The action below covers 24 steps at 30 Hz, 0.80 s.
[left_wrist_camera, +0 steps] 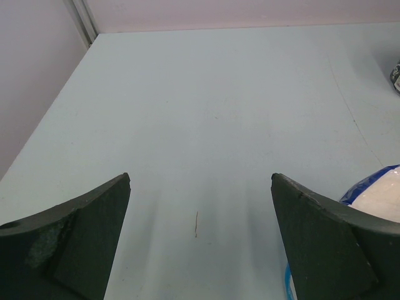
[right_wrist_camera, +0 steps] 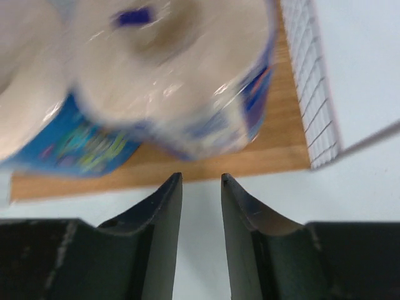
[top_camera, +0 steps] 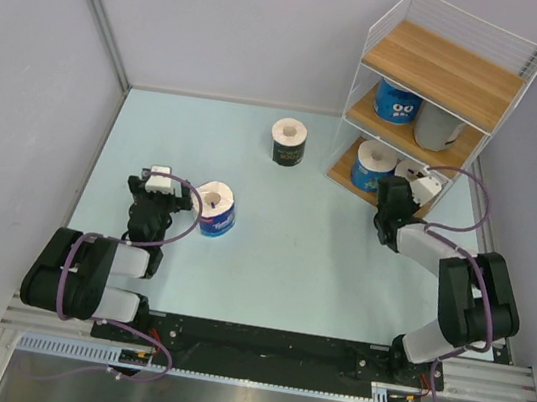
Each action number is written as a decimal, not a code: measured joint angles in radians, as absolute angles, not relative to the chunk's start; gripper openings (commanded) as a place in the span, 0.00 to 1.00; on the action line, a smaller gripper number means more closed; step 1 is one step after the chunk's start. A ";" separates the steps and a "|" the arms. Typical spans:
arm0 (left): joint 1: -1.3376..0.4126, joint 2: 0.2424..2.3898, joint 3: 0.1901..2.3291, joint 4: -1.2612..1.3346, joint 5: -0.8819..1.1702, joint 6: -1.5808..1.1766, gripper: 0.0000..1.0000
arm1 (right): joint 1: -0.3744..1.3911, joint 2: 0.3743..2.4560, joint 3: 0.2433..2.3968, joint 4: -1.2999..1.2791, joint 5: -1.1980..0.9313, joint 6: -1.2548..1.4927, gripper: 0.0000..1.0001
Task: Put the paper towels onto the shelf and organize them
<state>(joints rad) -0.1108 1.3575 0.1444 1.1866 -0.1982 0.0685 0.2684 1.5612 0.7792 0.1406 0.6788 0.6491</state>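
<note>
The shelf (top_camera: 440,70) stands at the far right. Its middle board holds a blue paper towel roll (top_camera: 398,101) and a grey one (top_camera: 437,127). A blue roll (top_camera: 373,166) sits on the bottom board. My right gripper (top_camera: 389,191) is just in front of that board. In the right wrist view two blue rolls (right_wrist_camera: 181,81) (right_wrist_camera: 37,94) rest on the board (right_wrist_camera: 281,150), beyond my right gripper (right_wrist_camera: 201,177), whose jaws stand a narrow gap apart, empty. A black roll (top_camera: 287,143) and a blue roll (top_camera: 217,209) stand on the table. My left gripper (top_camera: 162,190) (left_wrist_camera: 200,178) is wide open, the blue roll (left_wrist_camera: 378,194) just to its right.
The shelf's white wire side (right_wrist_camera: 312,81) rises to the right of the bottom board. Grey walls close in the pale table (top_camera: 291,255) on the left, back and right. The black roll (left_wrist_camera: 396,75) shows at the right edge of the left wrist view.
</note>
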 measured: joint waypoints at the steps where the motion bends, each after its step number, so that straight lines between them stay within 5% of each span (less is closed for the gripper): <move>1: -0.110 1.357 0.144 1.187 -0.198 0.068 1.00 | 0.296 1.545 0.776 0.134 0.688 0.643 0.42; 8: -0.110 1.357 0.144 1.187 -0.198 0.068 1.00 | 0.604 1.406 0.762 0.205 0.703 0.566 0.56; 24: -0.110 1.357 0.144 1.187 -0.198 0.068 1.00 | 0.769 1.645 0.908 0.351 0.260 0.496 0.82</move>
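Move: The last blue-white paper towel roll on the table stands far to the right hand's left, about 45 cm, some 7 cm farther back and about 3 cm lower. The dark roll is roughly 32 cm left and 11 cm ahead; on the bottom shelf, the roll just set down is about 6 cm straight ahead, its blue neighbour about 10 cm left and 9 cm ahead. From the idle left hand, the last blue-white roll is some 12 cm right, level fore and aft. The right hand leaves the roll on the bottom shelf and sweeps fast to the left, about 30 cm, across the open table towards the last blue-white roll, drawing back some 4 cm and arching up about 6 cm before settling a little lower. On the way the wrist turns about 50 degrees counter-clockwise, so the fingers swing from ahead-right to ahead-left, and the partly open fingers spread wide, still empty and short of both rolls on the table. ##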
